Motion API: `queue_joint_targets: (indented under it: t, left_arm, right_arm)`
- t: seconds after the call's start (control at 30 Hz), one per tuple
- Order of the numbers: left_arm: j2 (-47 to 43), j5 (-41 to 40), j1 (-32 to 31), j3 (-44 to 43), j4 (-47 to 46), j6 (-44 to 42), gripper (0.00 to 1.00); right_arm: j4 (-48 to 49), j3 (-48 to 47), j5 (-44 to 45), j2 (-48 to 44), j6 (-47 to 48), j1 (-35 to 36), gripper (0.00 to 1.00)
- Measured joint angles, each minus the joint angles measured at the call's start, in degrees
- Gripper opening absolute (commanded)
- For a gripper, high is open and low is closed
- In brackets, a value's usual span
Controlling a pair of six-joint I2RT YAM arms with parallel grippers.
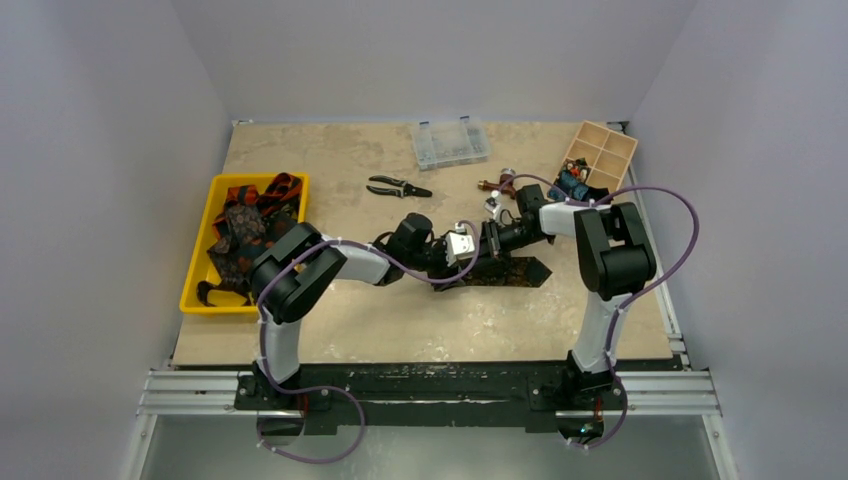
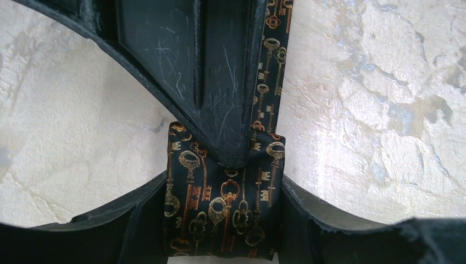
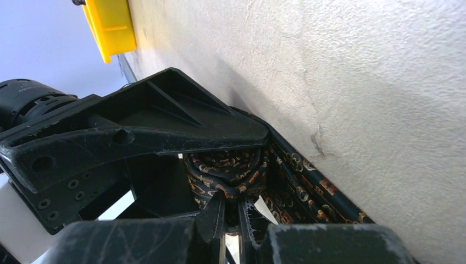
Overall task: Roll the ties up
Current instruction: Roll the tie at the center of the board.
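A dark tie [image 1: 515, 272] printed with gold and orange keys lies at mid-table, one end wound into a roll [image 2: 220, 209]. Its loose strip [image 2: 272, 55] runs away across the table. My left gripper [image 2: 222, 217] straddles the roll, a finger against each side, with no gap showing. My right gripper [image 3: 240, 201] meets it from the right, jaws shut on the rim of the roll [image 3: 225, 168]. One right finger [image 2: 220, 110] crosses over the roll in the left wrist view. Both grippers meet over the tie [image 1: 470, 248]. More ties [image 1: 245, 225] are heaped in the yellow tray [image 1: 197, 250].
Black-handled pliers [image 1: 398, 187] lie behind the grippers. A clear plastic box [image 1: 450, 143] sits at the back. A wooden compartment box [image 1: 600, 155] with small parts stands at the back right. The tray's corner [image 3: 112, 25] shows in the right wrist view.
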State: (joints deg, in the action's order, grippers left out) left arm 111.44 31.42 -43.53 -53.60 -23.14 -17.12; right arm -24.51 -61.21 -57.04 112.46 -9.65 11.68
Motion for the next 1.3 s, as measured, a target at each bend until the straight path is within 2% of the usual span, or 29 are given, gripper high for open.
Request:
queue_joint_targets:
  t: [0.43, 0.63, 0.8, 0.87, 0.93, 1.1, 1.3]
  left_arm:
    - [3.5, 4.7, 0.3, 2.5, -13.3, 1.7, 0.57]
    - [3.2, 3.3, 0.0, 5.9, -18.4, 3.1, 0.61]
    - [0.0, 1.0, 0.2, 10.5, -20.3, 6.1, 0.71]
    - [-1.8, 0.1, 0.3, 12.5, -20.4, 7.2, 0.88]
    - [-3.8, -0.5, 0.7, 14.4, -20.4, 8.1, 0.96]
    - [-7.4, -2.4, 1.2, 17.2, -21.0, 8.6, 1.00]
    - [-7.3, -3.2, 1.4, 17.7, -22.9, 10.1, 1.00]
  right_arm:
    - [-9.0, -4.0, 8.6, 1.1, 3.9, -0.5, 0.00]
    - [-14.0, -8.3, 11.5, 4.5, 6.4, 0.4, 0.00]
    - [-17.4, -11.5, 12.8, 6.3, 9.6, 2.7, 0.00]
    - [-18.7, -12.7, 13.4, 6.8, 10.8, 3.5, 0.00]
    - [-20.3, -14.1, 14.3, 7.2, 12.3, 4.1, 0.00]
    - [-23.6, -16.9, 16.1, 8.4, 14.5, 5.1, 0.00]
    - [-26.2, -19.0, 16.9, 9.7, 15.9, 5.5, 0.00]
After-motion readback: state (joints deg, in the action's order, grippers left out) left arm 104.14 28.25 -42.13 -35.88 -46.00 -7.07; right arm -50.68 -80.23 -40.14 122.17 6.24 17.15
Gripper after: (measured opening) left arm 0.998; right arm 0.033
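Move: The rolled part of the tie sits between the left hand's fingers, about 1 cm to the right of that hand and level with it. From the right hand, already shut on cloth at its right flank, the roll lies some 3 cm left and 2 cm below. From the right hand too, the flat strip's pointed tail is roughly 11 cm right, 1 cm back and 3 below, and the pipe fitting about 17 cm ahead, 2 right and 2 below. The roll is given over from the left fingers to the right hand's lasting pinch: both hands edge right, then the left opens wide and draws off leftward about 5 cm, rising a little and slightly back. The right hand sinks some 2.5 cm, comes back left a centimetre, tips its fingers steeper and turns counter-clockwise roughly 15 degrees with the cloth. ##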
